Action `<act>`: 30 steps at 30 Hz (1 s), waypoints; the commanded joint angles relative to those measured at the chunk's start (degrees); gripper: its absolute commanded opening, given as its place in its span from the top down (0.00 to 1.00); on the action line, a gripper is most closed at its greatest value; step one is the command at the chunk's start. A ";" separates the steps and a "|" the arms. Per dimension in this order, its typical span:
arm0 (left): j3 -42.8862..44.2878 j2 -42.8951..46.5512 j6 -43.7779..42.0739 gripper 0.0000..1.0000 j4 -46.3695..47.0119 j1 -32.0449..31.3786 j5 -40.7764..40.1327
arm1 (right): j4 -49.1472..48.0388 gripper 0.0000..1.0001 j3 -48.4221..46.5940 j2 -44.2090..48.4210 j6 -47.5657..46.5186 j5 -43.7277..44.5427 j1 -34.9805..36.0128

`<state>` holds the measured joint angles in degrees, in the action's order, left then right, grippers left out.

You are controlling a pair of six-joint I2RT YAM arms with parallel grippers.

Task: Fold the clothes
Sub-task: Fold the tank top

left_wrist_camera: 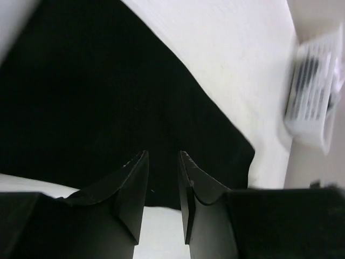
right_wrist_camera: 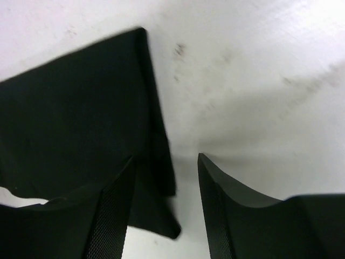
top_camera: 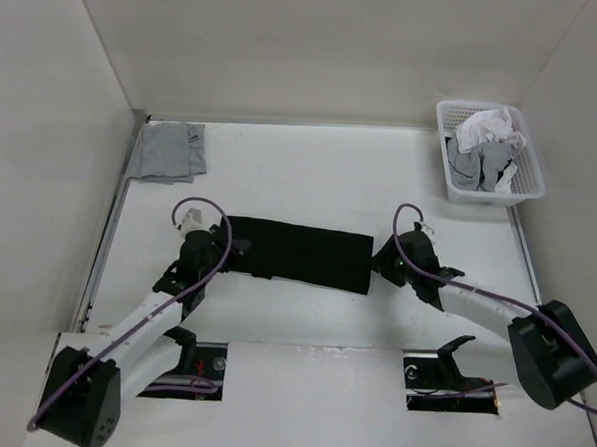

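The clothes [top_camera: 297, 251], a black garment, lie flat on the white table as a long folded strip between my two arms. My left gripper [top_camera: 220, 241] is at the strip's left end. In the left wrist view the left gripper [left_wrist_camera: 163, 156] is open by a narrow gap above the black fabric [left_wrist_camera: 108, 97], with nothing between the fingers. My right gripper [top_camera: 380, 263] is at the strip's right end. In the right wrist view it [right_wrist_camera: 166, 158] stands about half open over the edge and corner of the clothes [right_wrist_camera: 75, 118], not pinching them.
A white basket [top_camera: 490, 194] with white and grey clothes stands at the back right, and its blurred side [left_wrist_camera: 312, 91] shows in the left wrist view. A light grey garment [top_camera: 167, 152] lies folded at the back left. White walls enclose the table.
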<state>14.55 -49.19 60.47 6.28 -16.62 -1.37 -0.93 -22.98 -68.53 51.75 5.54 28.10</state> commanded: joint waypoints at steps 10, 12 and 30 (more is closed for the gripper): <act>10.33 -14.62 -7.38 0.74 11.56 -20.77 -15.51 | -14.54 0.75 -0.05 -9.78 5.99 -4.67 -0.11; 10.41 -14.62 -8.08 0.74 12.52 -20.95 -15.42 | -15.68 0.88 0.57 -9.95 6.26 -3.78 -0.11; 14.37 -2.77 -9.93 0.74 5.34 -18.06 -13.32 | 13.49 1.00 -22.42 5.37 -2.53 7.28 15.42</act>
<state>25.34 -57.08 51.40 13.37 -36.58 -15.31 9.15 -37.17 -57.74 50.92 9.17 37.80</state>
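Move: The right hand is open just off the tank top's right end; the middle of that edge is about 3 cm to its left, 1 cm ahead and 2 cm below. The laundry basket stands some 25 cm ahead and 20 cm to the right of that hand. From the empty left hand, the same edge is roughly 26 cm to the right, 1 cm back and 9 cm down, while the grey folded cloth lies 20 cm ahead and 16 cm left. The right fingers pinch the tank top's right end edge after easing some 3 cm left and forward onto it, shut on it, then lift it about 13 cm while tipping up, swinging left over the garment at the end. The left hand, still part open and empty, sweeps about 9 cm right over the tank top, turning slightly clockwise, then rises about 5 cm. ##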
